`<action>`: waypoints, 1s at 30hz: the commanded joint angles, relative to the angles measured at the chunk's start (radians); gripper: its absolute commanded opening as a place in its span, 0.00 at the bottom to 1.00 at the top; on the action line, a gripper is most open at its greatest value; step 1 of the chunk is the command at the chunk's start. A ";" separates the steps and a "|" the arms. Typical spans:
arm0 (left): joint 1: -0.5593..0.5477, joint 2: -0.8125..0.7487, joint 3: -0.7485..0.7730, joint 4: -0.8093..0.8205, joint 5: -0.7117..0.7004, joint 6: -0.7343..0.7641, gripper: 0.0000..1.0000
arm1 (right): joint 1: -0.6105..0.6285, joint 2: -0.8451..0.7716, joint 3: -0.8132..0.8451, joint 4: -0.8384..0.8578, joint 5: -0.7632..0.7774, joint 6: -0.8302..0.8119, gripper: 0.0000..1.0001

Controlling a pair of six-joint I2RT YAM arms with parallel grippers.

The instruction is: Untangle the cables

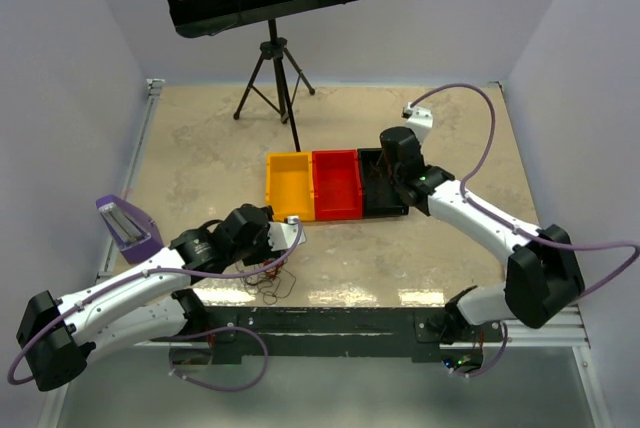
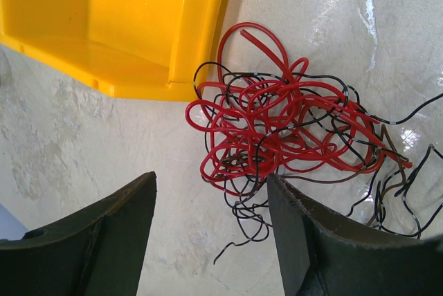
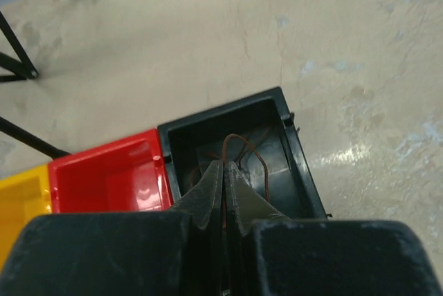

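Note:
The cables (image 2: 277, 123) lie on the table as a tangle of thin red loops with curly black strands and a brownish one through them, just right of a yellow bin's corner. My left gripper (image 2: 211, 180) hangs open over the tangle's near edge with nothing between its fingers. One black strand end curls between them on the table. In the top view the tangle (image 1: 270, 280) sits under the left gripper (image 1: 280, 240). My right gripper (image 3: 223, 166) is shut on a thin brown cable (image 3: 247, 146), whose loops hang into the black bin (image 3: 297, 145).
Yellow bin (image 1: 290, 186), red bin (image 1: 337, 183) and black bin (image 1: 372, 161) stand side by side mid-table. A music stand's tripod (image 1: 275, 78) is at the back. A purple holder (image 1: 125, 223) sits at the left table edge.

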 commanded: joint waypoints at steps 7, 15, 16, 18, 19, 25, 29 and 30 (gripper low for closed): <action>0.031 -0.018 0.060 0.025 0.045 -0.060 0.92 | 0.002 0.170 -0.035 0.073 -0.087 0.098 0.00; 0.083 -0.030 0.062 0.025 0.088 -0.056 1.00 | 0.002 0.227 -0.006 0.053 -0.127 0.092 0.31; 0.091 -0.033 0.063 0.022 0.096 -0.054 1.00 | 0.001 0.206 -0.006 0.053 -0.130 0.086 0.42; 0.108 -0.039 0.071 0.016 0.106 -0.050 1.00 | 0.002 0.131 -0.009 0.053 -0.144 0.062 0.57; 0.122 -0.041 0.077 0.018 0.116 -0.047 1.00 | 0.004 0.101 -0.010 0.050 -0.153 0.051 0.62; 0.264 0.008 0.129 0.025 0.237 -0.040 1.00 | 0.039 -0.101 -0.050 0.015 -0.206 0.037 0.73; 0.344 0.024 0.100 0.004 0.318 0.010 1.00 | 0.144 -0.239 -0.124 0.016 -0.244 0.089 0.76; 0.356 0.025 0.088 -0.002 0.333 0.021 1.00 | 0.187 -0.258 -0.142 0.022 -0.256 0.113 0.76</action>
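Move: The right hand, holding the brown cable, hangs some 17 cm above the black bin, whose middle is about 2 cm back from it. The red bin's middle is also 2 cm back and roughly 10 cm left, the yellow bin's about 20 cm left. For the left hand, open and empty, the tangled cables lie some 9 cm below, 4 cm ahead and 2 cm right; the yellow bin is about 16 cm ahead and 5 cm right, 7 cm below. Down about 11 cm into the black bin, drifting slightly left and tipping its fingers some 15 degrees down, goes the right hand; there it opens to about three quarters, frees the brown cable, then climbs quickly about 15 cm and heads back and left. The left hand, opening fully, eases forward, up and a little left by some 5 cm, away from the tangle. ##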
